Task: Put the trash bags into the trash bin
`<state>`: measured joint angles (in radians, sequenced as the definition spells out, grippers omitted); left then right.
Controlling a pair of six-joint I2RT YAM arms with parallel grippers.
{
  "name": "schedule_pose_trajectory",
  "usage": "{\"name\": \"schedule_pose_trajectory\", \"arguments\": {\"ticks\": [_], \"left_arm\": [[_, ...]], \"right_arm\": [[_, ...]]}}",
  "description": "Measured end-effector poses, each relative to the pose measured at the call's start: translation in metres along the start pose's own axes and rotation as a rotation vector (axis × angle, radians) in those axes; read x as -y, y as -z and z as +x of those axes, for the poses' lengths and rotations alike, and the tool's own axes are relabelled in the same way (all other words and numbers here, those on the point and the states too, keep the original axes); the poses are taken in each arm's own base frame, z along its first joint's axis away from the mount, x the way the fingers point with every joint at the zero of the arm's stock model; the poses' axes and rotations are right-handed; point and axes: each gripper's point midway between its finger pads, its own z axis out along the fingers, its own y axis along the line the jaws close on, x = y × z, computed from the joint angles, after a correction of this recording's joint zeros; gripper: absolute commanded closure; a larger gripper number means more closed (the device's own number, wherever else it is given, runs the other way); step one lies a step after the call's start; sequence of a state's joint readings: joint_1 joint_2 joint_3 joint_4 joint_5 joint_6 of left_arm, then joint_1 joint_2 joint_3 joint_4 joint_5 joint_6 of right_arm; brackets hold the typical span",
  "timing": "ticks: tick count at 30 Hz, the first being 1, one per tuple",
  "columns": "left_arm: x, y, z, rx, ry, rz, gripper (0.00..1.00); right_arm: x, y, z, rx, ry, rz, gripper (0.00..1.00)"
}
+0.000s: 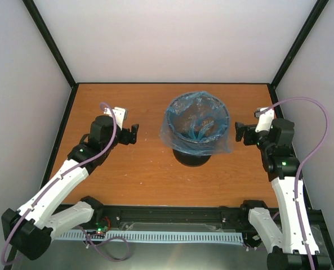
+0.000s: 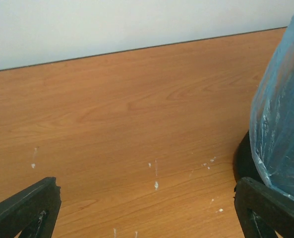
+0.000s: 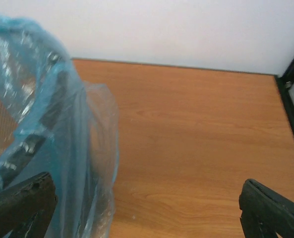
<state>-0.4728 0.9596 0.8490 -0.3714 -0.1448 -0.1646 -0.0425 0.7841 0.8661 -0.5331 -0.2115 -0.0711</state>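
Observation:
The black trash bin (image 1: 192,157) stands upright in the middle of the table, and the light-blue trash bag (image 1: 179,138) lines it, folded over the rim and hanging down the outside. My left gripper (image 1: 132,134) is open to the left of the bin, holding nothing. My right gripper (image 1: 241,133) is open just right of the bin, clear of the film. In the left wrist view the bag (image 2: 280,124) fills the right edge above the bin's dark base (image 2: 245,158). The bag (image 3: 57,144) over the bin's rim takes up the left side of the right wrist view.
The wooden table (image 1: 138,174) is walled by white panels on three sides, with black frame posts (image 1: 62,53) at the back corners. A black rail (image 1: 172,214) runs along the near edge between the arm bases.

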Motion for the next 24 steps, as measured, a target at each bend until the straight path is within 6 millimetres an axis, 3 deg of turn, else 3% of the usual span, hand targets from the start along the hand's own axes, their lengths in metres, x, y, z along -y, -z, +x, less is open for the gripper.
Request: {"name": "schedule_pose_trajectory", "arguments": {"ticks": [5, 11, 24], "left_arm": [[-0.007, 0.015, -0.016, 0.074, -0.008, -0.029, 0.02], [-0.015, 0.037, -0.037, 0.185, 0.008, -0.063, 0.02], [-0.019, 0.037, -0.035, 0.190, 0.010, -0.084, 0.02]], "right_arm": [[0.024, 0.020, -0.022, 0.129, -0.119, 0.151, 0.00], [0.037, 0.045, -0.046, 0.269, -0.180, 0.235, 0.00], [0.036, 0.043, -0.044, 0.276, -0.189, 0.228, 0.00]]}}
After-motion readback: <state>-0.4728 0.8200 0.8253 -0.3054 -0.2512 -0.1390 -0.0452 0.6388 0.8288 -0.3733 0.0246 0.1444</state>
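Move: The trash bin, already lined with the trash bag, stands between the two empty hands. Its middle is about 25 cm to the right, 6 cm ahead and 11 cm below the left hand; from the right hand it is some 16 cm to the left, 5 cm ahead and 13 cm below. The trash bag's rim-draped part is centred over the bin, only some 4 cm below the left hand and 6 cm below the right. The lined trash bin is left untouched while both open hands draw up and outward from it, then hold still over the second half. The right rises about 6 cm and shifts 4 cm right, its wrist tipping up and turning clockwise; the left rises about 5 cm and eases left, fingers tipping up some 10 degrees. ##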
